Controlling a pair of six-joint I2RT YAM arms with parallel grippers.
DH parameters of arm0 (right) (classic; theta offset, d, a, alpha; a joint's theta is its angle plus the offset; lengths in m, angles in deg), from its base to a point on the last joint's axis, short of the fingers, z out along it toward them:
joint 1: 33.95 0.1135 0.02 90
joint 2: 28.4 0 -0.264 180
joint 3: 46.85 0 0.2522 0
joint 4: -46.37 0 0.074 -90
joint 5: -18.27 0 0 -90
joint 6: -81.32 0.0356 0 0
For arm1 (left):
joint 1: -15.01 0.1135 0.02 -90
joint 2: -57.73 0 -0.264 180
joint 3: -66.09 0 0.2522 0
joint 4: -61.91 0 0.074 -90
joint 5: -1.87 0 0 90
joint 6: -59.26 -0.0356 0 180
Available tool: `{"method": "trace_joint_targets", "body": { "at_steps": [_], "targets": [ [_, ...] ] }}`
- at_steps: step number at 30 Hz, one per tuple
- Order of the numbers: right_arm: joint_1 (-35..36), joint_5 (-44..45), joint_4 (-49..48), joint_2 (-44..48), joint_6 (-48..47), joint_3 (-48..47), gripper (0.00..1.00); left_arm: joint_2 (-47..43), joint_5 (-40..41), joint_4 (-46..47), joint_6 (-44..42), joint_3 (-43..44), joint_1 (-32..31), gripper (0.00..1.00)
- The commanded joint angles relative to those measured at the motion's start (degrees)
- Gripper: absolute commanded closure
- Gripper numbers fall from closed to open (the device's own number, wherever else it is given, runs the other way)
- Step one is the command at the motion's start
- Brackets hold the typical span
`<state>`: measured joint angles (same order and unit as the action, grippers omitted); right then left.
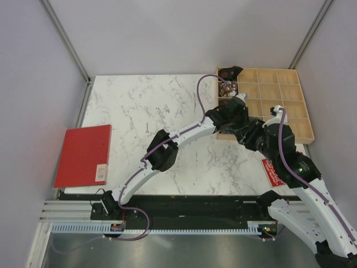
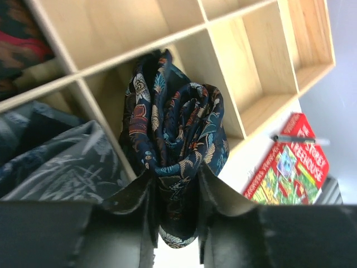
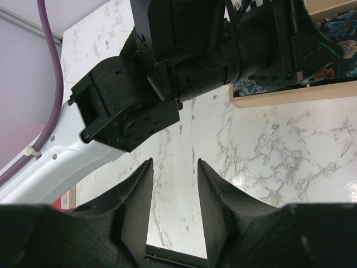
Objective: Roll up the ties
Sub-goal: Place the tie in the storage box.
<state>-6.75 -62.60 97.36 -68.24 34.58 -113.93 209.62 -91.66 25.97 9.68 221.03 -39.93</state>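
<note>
A rolled tie point(image 2: 175, 120), dark blue with a floral print, stands on end in a compartment of the wooden divided box point(image 2: 234, 72). My left gripper point(image 2: 173, 176) is opening around its lower end, one finger on each side. In the top view the left gripper point(image 1: 239, 101) reaches into the box's second column, beside the left column, where other ties point(image 1: 228, 87) lie. Another tie, grey-blue with leaves point(image 2: 61, 162), fills the neighbouring compartment, and a red and dark one point(image 2: 22, 39) sits beyond it. My right gripper point(image 3: 174, 162) hangs open over bare marble, close behind the left arm's wrist point(image 3: 167, 72).
The wooden box point(image 1: 279, 100) sits at the table's back right, most of its compartments bare. A red booklet with a colourful cover point(image 1: 273, 170) lies on the table beside the right arm. A flat red folder point(image 1: 83, 155) rests at the left edge. Grey walls enclose the table.
</note>
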Motion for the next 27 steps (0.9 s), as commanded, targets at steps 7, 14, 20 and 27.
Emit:
{"method": "trace_joint_targets", "body": {
  "at_steps": [7,14,20,27],
  "targets": [
    [0.05,-1.48,-3.13,-0.68,0.77,0.50,0.55,-5.11,-4.38,2.75,-7.19,-2.05,-1.31,0.34],
    [0.05,-2.97,-4.45,-1.74,1.56,0.41,0.56,-8.72,-5.08,1.17,-9.40,-3.72,-1.14,0.09],
    [0.05,-2.54,-4.19,-2.79,0.33,-3.10,0.55,-11.97,-5.26,1.08,-10.80,-5.83,-1.14,0.00],
    [0.05,-1.48,-3.40,-4.64,-1.34,-7.41,0.55,-16.63,-0.08,-0.59,-13.79,-7.59,-0.79,0.00]
  ]
}}
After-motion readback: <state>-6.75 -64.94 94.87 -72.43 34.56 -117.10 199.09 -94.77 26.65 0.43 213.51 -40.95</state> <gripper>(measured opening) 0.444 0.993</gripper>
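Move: The left hand has the patterned tie pinched low in the box's near row, second compartment from the left; the tie's middle lies about 2 cm ahead of that hand, 3 cm right and 3 cm below. The grey tie sits some 9 cm left of it, level with it, the dark red tie about 7 cm beyond the grey one, and an empty compartment 9 cm to its right. From the right hand, the patterned tie is roughly 15 cm ahead, 7 cm right, 21 cm down. The left fingers let go of the patterned tie, spreading from nearly closed to wide open while the hand eases back about 2.5 cm; it then lifts some 6 cm, clear of the box, turning about 10 degrees clockwise with the fingertips tipping up slightly. The empty right hand only drifts a couple of centimetres forward and left, rising a little at the end. ##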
